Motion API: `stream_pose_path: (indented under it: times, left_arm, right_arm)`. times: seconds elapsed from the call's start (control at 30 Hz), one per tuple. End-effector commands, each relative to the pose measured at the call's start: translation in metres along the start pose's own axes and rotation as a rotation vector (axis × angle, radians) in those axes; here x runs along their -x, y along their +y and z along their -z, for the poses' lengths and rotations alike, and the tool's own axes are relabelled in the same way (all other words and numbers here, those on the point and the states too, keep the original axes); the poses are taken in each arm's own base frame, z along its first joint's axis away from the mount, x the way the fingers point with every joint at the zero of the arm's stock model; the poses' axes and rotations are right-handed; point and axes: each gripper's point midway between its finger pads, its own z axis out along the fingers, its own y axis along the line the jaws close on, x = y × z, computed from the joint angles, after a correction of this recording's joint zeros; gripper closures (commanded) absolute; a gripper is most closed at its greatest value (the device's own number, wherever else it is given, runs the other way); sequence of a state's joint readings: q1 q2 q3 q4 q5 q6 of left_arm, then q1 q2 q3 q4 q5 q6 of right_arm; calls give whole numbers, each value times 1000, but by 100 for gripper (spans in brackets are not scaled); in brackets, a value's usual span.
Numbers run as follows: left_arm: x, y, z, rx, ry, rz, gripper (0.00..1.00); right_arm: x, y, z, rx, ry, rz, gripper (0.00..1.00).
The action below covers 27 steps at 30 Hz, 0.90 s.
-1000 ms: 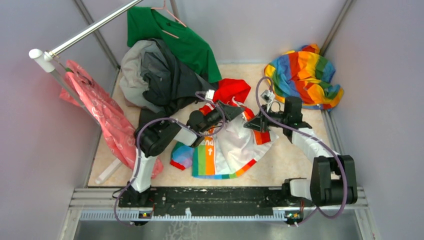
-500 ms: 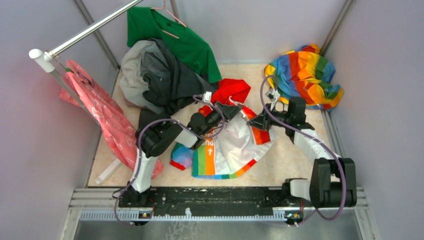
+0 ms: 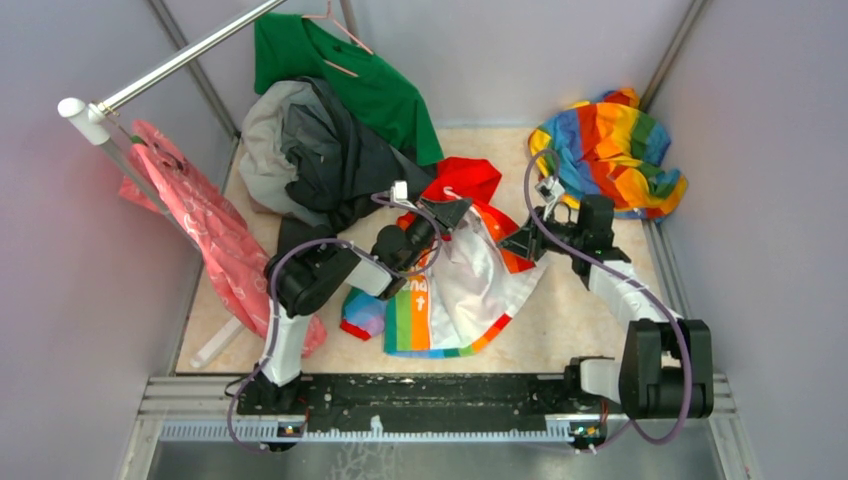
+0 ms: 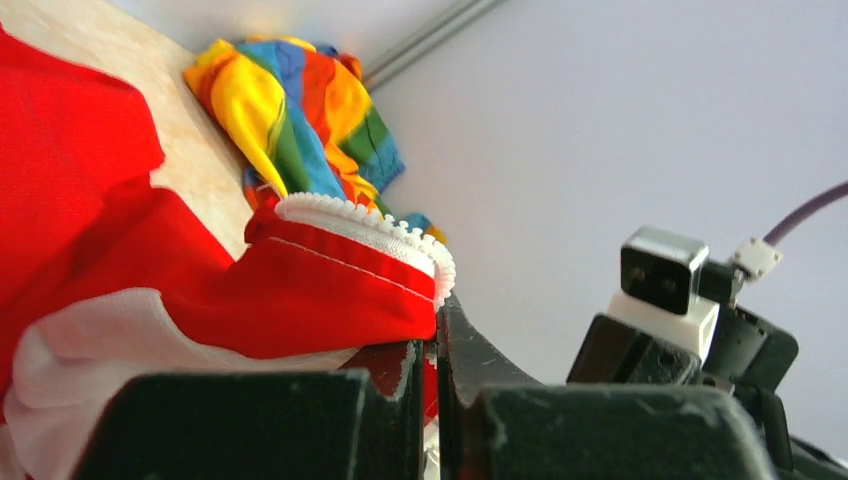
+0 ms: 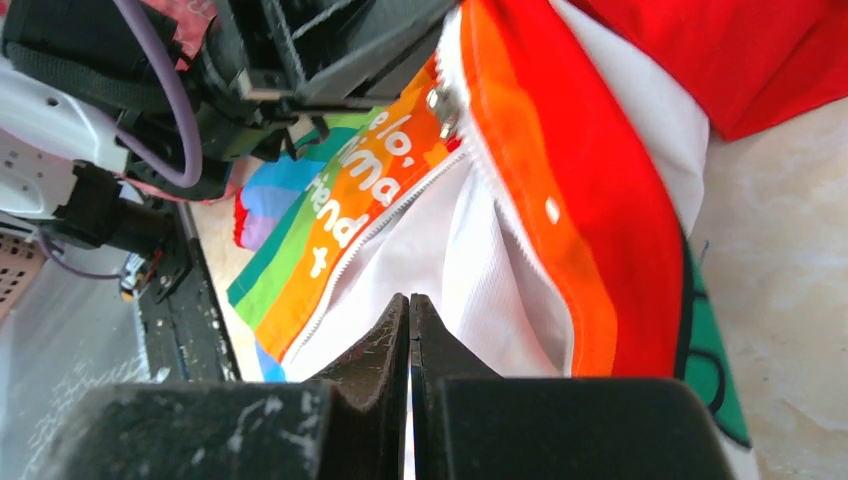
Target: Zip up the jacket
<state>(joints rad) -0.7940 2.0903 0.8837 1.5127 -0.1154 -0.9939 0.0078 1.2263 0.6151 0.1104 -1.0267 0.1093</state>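
Observation:
The jacket [image 3: 465, 290] lies mid-table, white with rainbow panels and a red hood [image 3: 462, 180]. My left gripper [image 3: 458, 212] is shut on its front edge: in the left wrist view the jaws [image 4: 437, 320] pinch red cloth [image 4: 300, 290] trimmed with white zipper teeth [image 4: 350, 218]. My right gripper [image 3: 512, 245] is shut at the jacket's right side. In the right wrist view its tips [image 5: 410, 300] lie against the white lining [image 5: 500, 270]; I cannot tell whether cloth is pinched. A metal zipper slider [image 5: 437, 100] sits at the top of the orange-red strip [image 5: 520, 170].
An all-rainbow cloth [image 3: 610, 150] is heaped at the back right. A dark grey garment [image 3: 320, 160] and a green shirt [image 3: 350, 70] pile up at the back left. Pink cloth [image 3: 210, 230] hangs off a metal rail [image 3: 170, 65]. Walls close in on three sides.
My left gripper has drawn back and left, still holding the jacket's edge. The right gripper has shifted slightly right and back, and the jacket's right flap has pulled in.

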Motion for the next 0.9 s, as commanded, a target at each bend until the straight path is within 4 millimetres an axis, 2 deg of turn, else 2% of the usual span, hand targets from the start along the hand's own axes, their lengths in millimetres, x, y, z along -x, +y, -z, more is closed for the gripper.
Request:
stream_pose_path:
  times: [0.0, 0.07, 0.17, 0.27, 0.3, 0.43, 0.5, 0.53, 0.6, 0.77, 0.87]
  left_arm:
    - [54, -79, -8, -275, -212, 60, 100]
    - [40, -83, -11, -289, -179, 63, 100]
    - [24, -86, -11, -303, -149, 67, 100]
    - [21, -89, -8, -318, -134, 55, 100]
    - [22, -92, -8, -327, -130, 38, 100]
    - [18, -108, -6, -387, -89, -53, 100]
    - [13, -114, -3, -407, -59, -99, 100]
    - [14, -116, 0, -418, -57, -109, 100]
    - [14, -123, 3, -456, -48, -123, 100]
    - [7, -139, 12, -563, 50, -204, 100]
    - [-4, -135, 20, -598, 168, -279, 100]
  right_arm:
    - [5, 13, -1, 88, -12, -7, 100]
    - [9, 26, -4, 157, -25, -4, 100]
    - [15, 33, -6, 163, -37, 47, 100]
    - [21, 25, -2, 112, -54, 113, 100]
    - [25, 23, 1, 107, -71, 140, 97]
    - [27, 30, 4, 158, -126, 253, 63]
    - [25, 34, 5, 180, -129, 266, 52]
    - [23, 35, 5, 191, -130, 247, 50]
    - [26, 40, 8, 221, -153, 250, 50]
    - [48, 53, 32, 278, -181, 341, 50]
    - [60, 45, 45, 228, -167, 396, 49]
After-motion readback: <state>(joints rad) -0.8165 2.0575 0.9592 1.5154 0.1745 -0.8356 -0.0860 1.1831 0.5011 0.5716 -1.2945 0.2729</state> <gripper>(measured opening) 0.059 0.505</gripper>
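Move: The zip's slider hangs some 9 cm to the right hand's left, about 4 cm ahead and roughly level with it. From the right hand, the red hood is about 13 cm ahead, 6 cm left and 10 cm lower, and the lettered orange front panel 9 cm back and 17 cm left, 12 cm lower. From the left hand, which already holds the zip edge, the slider is about 3 cm back, 3 cm left and 4 cm below; the right fingertips are about 7 cm back and 6 cm right, slightly lower. Still pinching the red zip edge near the collar, the left hand lifts it and then draws it back and to the right, about 4 cm each way, towards the right gripper while its fingers tip up and turn clockwise some 15 degrees. The right hand, empty and shut, opens to about half, rising some 4 cm and easing back a little as its fingertips tilt upward. ##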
